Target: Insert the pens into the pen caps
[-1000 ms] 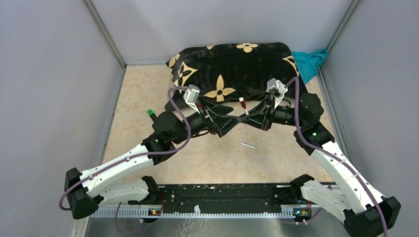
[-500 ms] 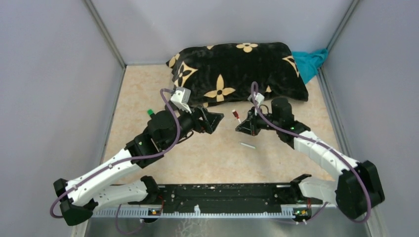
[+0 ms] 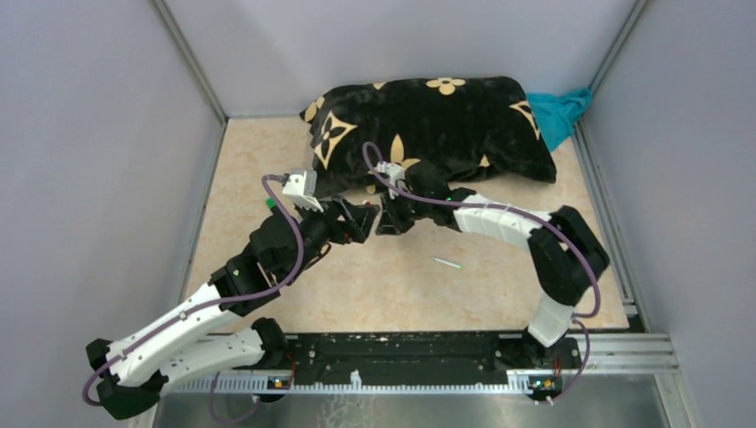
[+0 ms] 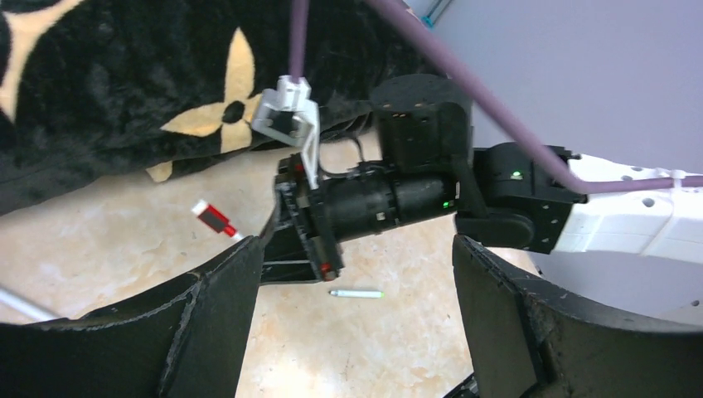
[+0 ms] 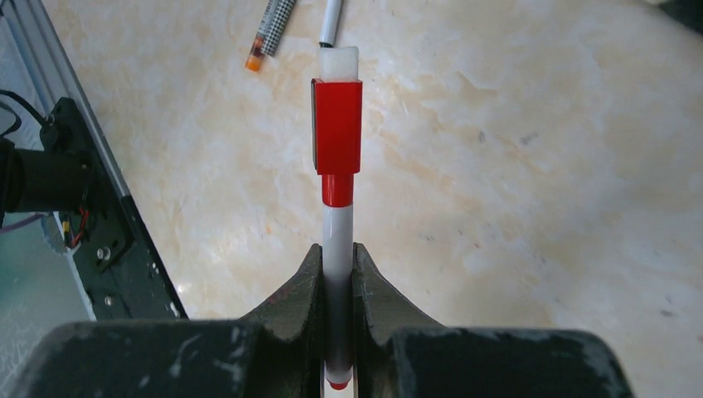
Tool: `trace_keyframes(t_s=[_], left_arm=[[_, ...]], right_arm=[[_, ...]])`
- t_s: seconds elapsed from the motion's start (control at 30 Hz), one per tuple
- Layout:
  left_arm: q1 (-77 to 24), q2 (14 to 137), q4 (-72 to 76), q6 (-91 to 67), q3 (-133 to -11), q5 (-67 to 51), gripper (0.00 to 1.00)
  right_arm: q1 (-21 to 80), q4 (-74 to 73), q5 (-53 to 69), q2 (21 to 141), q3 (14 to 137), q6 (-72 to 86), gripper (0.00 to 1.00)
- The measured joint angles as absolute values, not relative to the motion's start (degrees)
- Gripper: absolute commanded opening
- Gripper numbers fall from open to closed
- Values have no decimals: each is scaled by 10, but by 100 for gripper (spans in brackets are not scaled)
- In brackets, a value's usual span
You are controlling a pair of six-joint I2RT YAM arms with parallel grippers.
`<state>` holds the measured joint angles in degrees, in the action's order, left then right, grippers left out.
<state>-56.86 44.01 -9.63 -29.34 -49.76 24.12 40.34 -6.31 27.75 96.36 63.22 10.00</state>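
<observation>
My right gripper is shut on the white barrel of a pen. A red pen cap sits on that pen's far end, out past the fingertips. In the left wrist view this capped pen sticks out to the left of the right gripper's black body. My left gripper stands open and empty, its fingers pointing toward the right gripper. In the top view, the left gripper and right gripper are close together in front of the pillow. A white pen with a green end lies loose on the table.
A black pillow with tan flowers lies at the back, with a teal cloth beside it. A green-ended marker stands left of the left arm. A grey-black patterned pen and a white pen lie ahead of the right gripper. The white pen lies mid-table.
The grippers parted from their meeting at mid-table. My right arm swung left with the capped pen; my left arm drew back to the left, its jaws opening a little more.
</observation>
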Motion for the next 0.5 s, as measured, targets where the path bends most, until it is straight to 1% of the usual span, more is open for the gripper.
trace_keyframes(t_s=[0.23, 0.5], left_arm=[[-569, 414, -123, -299, -495, 282, 89], [-569, 405, -142, -288, -495, 318, 90]], right_arm=[[464, -69, 234, 1072, 721, 137, 0], [476, -65, 210, 1148, 796, 172, 0]])
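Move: The right hand holds the capped red-and-white pen. The black-capped pen on the table, beside which it is heading, lies about 14 cm to its left, roughly 1 cm ahead and 11 cm below. Next to that, the checkered and orange pens lie some 16 cm left and 2 cm back, and the green-capped highlighter about 24 cm left and 5 cm ahead. From the left hand the black-capped pen is around 12 cm left, 7 cm ahead and 32 cm below. Still pinching the red-capped pen by its white barrel in shut fingers, the right hand sweeps left about 8 cm and sinks some 4 cm towards the finished pens, slowing as it nears them. High above, the empty left hand stays wide open and drifts 3 to 4 cm left, turning slightly counter-clockwise. ##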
